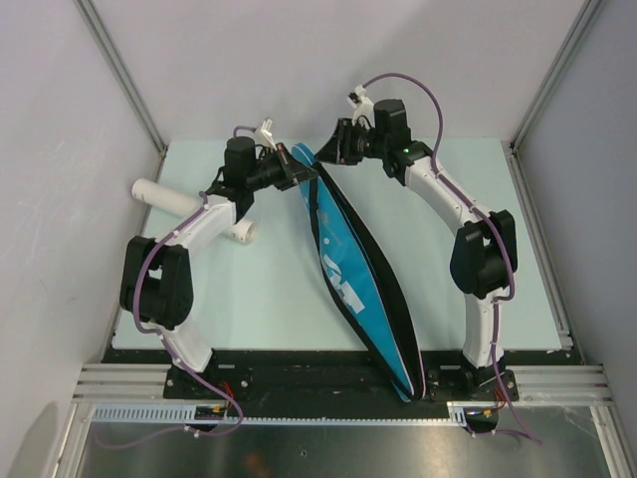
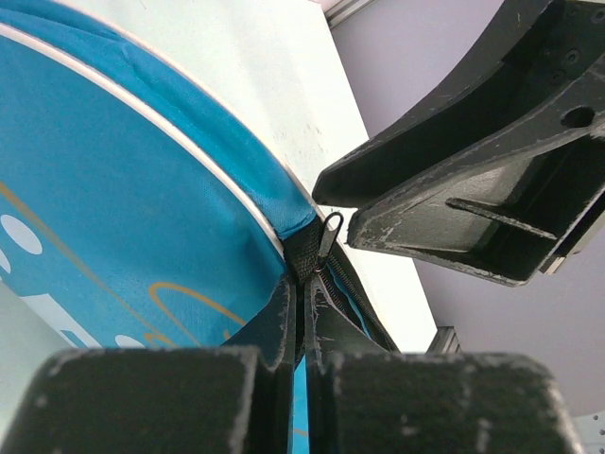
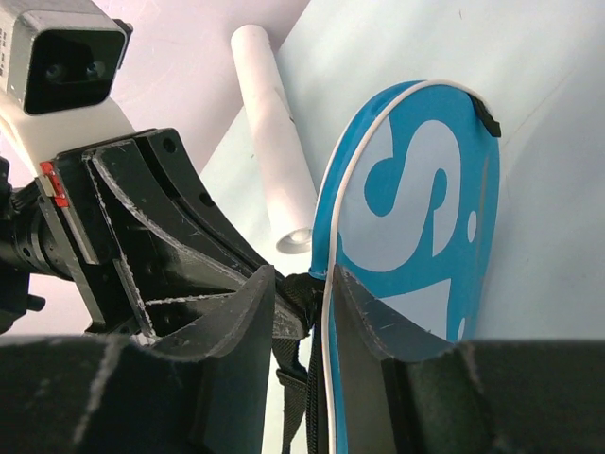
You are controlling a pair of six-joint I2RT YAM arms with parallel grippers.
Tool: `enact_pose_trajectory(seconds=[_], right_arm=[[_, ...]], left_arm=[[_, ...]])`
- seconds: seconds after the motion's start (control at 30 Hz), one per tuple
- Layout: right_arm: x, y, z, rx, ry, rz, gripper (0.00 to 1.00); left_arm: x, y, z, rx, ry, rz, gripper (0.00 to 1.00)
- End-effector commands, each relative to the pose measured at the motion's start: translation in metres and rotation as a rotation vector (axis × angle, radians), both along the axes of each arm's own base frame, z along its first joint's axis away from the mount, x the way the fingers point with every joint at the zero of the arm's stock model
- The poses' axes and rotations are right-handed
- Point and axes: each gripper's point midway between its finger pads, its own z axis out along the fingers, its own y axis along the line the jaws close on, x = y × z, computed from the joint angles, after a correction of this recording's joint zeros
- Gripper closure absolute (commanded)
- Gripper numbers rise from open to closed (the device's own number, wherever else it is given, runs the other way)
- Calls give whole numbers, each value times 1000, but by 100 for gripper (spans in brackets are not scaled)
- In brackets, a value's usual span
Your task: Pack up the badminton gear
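Observation:
The long blue racket bag with its black edge lies diagonally on the table, from the far middle to the near edge. My left gripper is at its far tip, shut on the bag's black webbing end just below the zip pull. My right gripper faces it from the other side of the same tip. In the right wrist view its fingers stand apart, with the bag's white-piped edge and black strap in the gap. The white cardboard tube lies on the table under the left arm.
The pale green table mat ends at a black rail along the near edge. Grey walls and aluminium posts close in the left, right and back. The two grippers are nearly touching at the bag's tip.

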Motion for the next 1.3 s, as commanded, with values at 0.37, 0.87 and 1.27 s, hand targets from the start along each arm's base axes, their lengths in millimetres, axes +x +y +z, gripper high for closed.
enact_pose_trajectory(seconds=[0.37, 0.87, 1.27], right_arm=[[-9, 4, 18, 18, -42, 18, 80], [-14, 3, 2, -4, -28, 6, 80], [-28, -20, 14, 111, 66, -180, 100]], left_arm=[[0, -9, 15, -20, -32, -24, 100], [0, -9, 16, -23, -31, -27, 100], [15, 5, 15, -57, 32, 139, 100]])
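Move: The zip pull on the bag's upper edge is just below the right fingertips, roughly 2 cm down, 1 cm back and 1 cm to the left. The left fingertips, shut on the zip band, are some 2 cm back, 2 cm left and 3 cm below the right hand. The bag's rounded end lies about 5 cm left, 3 cm ahead and 4 cm down. From the left hand, the pull is about 1 cm ahead, 1 cm right and 1 cm up. Down, then also back and a little to its right, the right hand eases about 2 cm in all onto the zip beside the left fingertips. Its part-open fingers first narrow, then shut fully late on, seeming to pinch the zip pull as the hand starts to draw back. The left hand stays put, keeping its grip on the zip band. ##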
